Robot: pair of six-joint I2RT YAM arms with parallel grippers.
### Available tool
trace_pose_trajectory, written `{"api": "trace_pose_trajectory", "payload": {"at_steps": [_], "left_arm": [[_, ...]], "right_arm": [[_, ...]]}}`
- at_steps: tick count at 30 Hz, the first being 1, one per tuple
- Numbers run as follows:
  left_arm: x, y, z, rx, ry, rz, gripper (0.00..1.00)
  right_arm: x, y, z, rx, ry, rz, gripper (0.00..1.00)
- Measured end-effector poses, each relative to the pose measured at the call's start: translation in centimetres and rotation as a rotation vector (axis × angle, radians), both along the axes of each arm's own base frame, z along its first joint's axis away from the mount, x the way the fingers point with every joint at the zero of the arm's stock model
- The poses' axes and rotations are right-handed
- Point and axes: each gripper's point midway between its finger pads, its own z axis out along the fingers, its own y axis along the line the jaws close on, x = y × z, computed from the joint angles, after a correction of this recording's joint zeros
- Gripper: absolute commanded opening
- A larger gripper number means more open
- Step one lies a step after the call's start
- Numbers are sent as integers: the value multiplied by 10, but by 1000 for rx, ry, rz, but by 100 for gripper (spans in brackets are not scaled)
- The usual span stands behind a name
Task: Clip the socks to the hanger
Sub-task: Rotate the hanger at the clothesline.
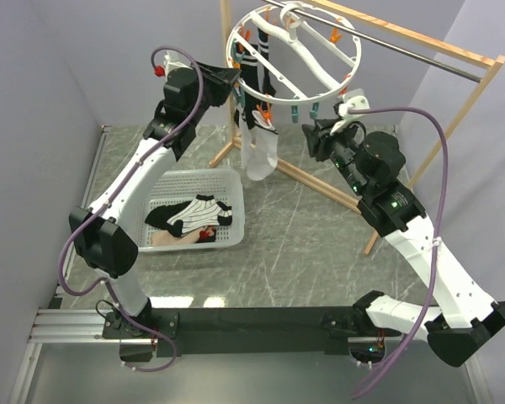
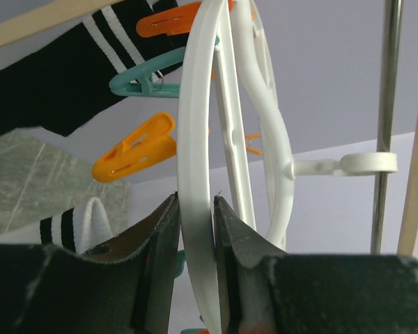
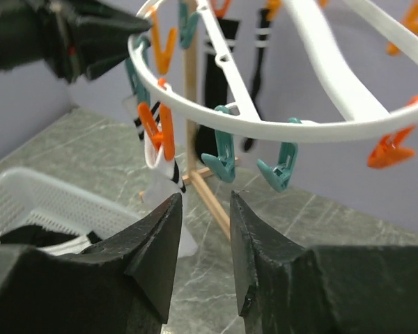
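The round white hanger (image 1: 296,95) hangs from a metal rod, with orange and teal clips around its ring. My left gripper (image 1: 233,77) is shut on the ring (image 2: 195,139) at its left side, a finger on each face. A white sock (image 1: 259,151) and black socks with white stripes (image 1: 257,76) hang clipped to the hanger. My right gripper (image 1: 311,130) is open and holds nothing, just below the ring's near edge (image 3: 279,129) and beneath two teal clips (image 3: 223,156). A striped sock (image 1: 198,212) and a black one (image 1: 164,215) lie in the basket.
The white perforated basket (image 1: 236,210) stands on the table at the left, under my left arm. The wooden frame (image 1: 320,181) with its metal rod (image 1: 421,50) holds the hanger, and its foot bars run across the table between the arms.
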Motion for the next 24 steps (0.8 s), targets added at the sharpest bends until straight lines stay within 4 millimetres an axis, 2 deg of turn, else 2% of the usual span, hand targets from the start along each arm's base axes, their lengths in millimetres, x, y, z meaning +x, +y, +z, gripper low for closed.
{"api": "trace_pose_trajectory", "payload": {"at_steps": [4, 8, 12, 16, 18, 21, 24], "left_arm": [[3, 8, 4, 3, -8, -10, 31], [1, 4, 0, 11, 5, -32, 32], [1, 2, -3, 19, 11, -42, 32], [3, 1, -4, 23, 11, -54, 32], [3, 1, -5, 24, 12, -58, 32], [3, 1, -5, 27, 10, -62, 32], [4, 3, -5, 29, 9, -67, 32]], "right_arm": [[1, 20, -11, -47, 18, 96, 45], [2, 33, -20, -82, 27, 160, 48], [5, 40, -27, -112, 30, 192, 58], [10, 42, -29, -149, -2, 195, 61], [11, 42, -30, -164, -36, 193, 66], [13, 38, -40, -188, -62, 193, 82], [17, 31, -46, -203, -61, 194, 85]]}}
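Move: The right hand, empty, has two vacant teal clips hanging from the near rim just before it: the nearer about 6 cm ahead, 2 cm left and 4 cm higher, its neighbour roughly 7 cm ahead and 2 cm right. The white sock in its orange clip hangs around 9 cm left, 6 cm ahead, its middle some 8 cm lower. From the left hand, already gripping the rim, the nearer teal clip lies about 12 cm right, 8 cm back and 4 cm lower. Down by about 4.5 cm and leftward, the free right hand swings in below the hanger's near rim, reaching some 4 cm left and easing back a little rightward while edging forward. It turns roughly 10 degrees counter-clockwise, rolls its left side down and spreads its half-open fingers wide. The left hand holds nearly still, keeping its pinch on the rim. ##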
